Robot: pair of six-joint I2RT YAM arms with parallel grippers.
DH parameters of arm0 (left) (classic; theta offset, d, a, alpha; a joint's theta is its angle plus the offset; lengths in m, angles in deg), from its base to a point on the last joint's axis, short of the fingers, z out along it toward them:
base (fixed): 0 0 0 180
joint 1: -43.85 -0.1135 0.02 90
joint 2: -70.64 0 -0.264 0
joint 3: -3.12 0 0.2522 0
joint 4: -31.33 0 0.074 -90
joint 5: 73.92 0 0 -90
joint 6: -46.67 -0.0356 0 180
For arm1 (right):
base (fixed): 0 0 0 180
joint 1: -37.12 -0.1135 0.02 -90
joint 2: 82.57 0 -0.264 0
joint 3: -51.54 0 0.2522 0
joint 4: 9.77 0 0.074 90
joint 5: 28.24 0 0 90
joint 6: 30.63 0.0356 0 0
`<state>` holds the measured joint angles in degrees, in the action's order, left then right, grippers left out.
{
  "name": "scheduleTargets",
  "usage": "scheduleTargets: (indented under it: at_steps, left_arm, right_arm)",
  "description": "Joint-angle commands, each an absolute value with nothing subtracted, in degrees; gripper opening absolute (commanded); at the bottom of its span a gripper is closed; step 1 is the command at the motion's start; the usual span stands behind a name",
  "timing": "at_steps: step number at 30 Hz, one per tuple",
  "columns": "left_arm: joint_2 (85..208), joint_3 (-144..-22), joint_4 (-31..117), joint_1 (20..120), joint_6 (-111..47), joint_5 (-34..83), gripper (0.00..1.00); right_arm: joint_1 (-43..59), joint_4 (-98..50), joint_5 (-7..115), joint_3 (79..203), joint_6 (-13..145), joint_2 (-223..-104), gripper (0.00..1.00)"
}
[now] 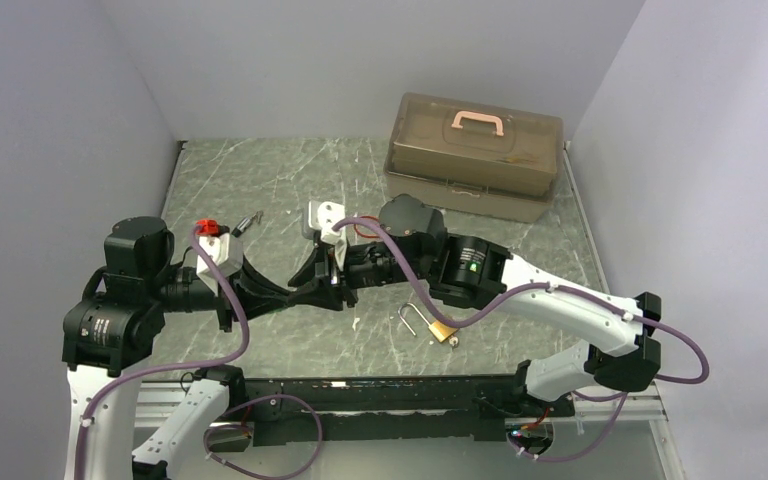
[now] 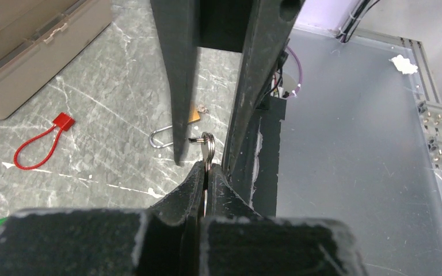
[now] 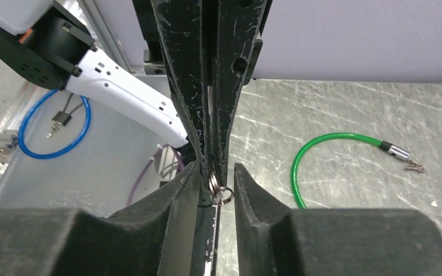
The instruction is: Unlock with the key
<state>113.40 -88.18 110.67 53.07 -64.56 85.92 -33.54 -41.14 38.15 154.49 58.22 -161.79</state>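
The brass padlock (image 1: 441,328) lies on the marble table in front of the arms, its silver shackle (image 2: 160,138) pointing left. My left gripper (image 2: 207,168) is shut on the key, which is mostly hidden between the pads. Only its metal ring (image 2: 208,144) sticks out past the tips. My right gripper (image 3: 216,172) meets it head-on above the table, jaws apart. They straddle the left fingertips and the ring (image 3: 222,193), with a clear gap on the ring's right side. In the top view both grippers (image 1: 330,282) overlap mid-table, left of the padlock.
A brown toolbox (image 1: 475,155) with a pink handle stands at the back right. A red cable loop (image 2: 37,144) and a green cable loop (image 3: 322,150) lie on the table. White mounts sit on the grippers. Grey walls close in both sides.
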Motion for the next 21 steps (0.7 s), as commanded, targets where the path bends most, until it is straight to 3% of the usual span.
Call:
scheduleTargets:
  at_steps: [1, 6, 13, 14, 17, 19, 21]
  left_arm:
    - [113.76, -89.90, 109.83, 53.00, -63.84, 88.10, 0.00]
    - [113.91, -91.34, 111.29, 53.00, -65.38, 87.19, 0.00]
    - [114.61, -94.14, 113.32, 52.99, -67.12, 86.23, 0.00]
    - [114.83, -94.74, 114.10, 52.99, -67.77, 86.79, 0.06]
    - [115.44, -96.59, 118.19, 52.99, -70.85, 89.16, 0.35]
    - [115.91, -97.57, 121.57, 53.01, -73.76, 89.94, 0.46]
    - [116.72, -98.54, 125.08, 52.99, -76.84, 89.67, 0.49]
  right_arm:
    - [-34.34, -42.91, 40.31, 157.93, 55.82, -162.52, 0.23]
    - [-34.43, -45.31, 41.02, 159.24, 55.16, -163.01, 0.00]
    - [-34.45, -47.55, 42.34, 159.37, 55.07, -162.62, 0.00]
    - [-34.43, -47.27, 42.25, 159.09, 55.23, -162.45, 0.00]
    - [-34.42, -45.64, 41.57, 157.87, 56.03, -161.26, 0.00]
    - [-34.40, -44.49, 41.04, 157.24, 56.41, -160.47, 0.00]
    - [-34.34, -43.99, 40.46, 157.07, 56.83, -159.88, 0.00]
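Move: Between the two facing fingertips hangs the key: shut in the left hand's fingers about 1 cm to the right of that hand point, with its ring standing between the right hand's half-open fingers, some 1 cm left of and 1 cm below that hand. On the table roughly 35 cm below the right hand, the open padlock lies about 3 cm ahead and 24 cm right, the red lock 25 ahead and 10 right, the green cable lock 17 ahead and 10 left. Closing on the key ring after dipping barely 1 cm, the right fingers pinch it and keep hold while the left hand still grips the key. The left hand then opens to about half its range, rising some 1.5 cm with a slight tilt, and the right hand eases about 1 cm back and a little up. ##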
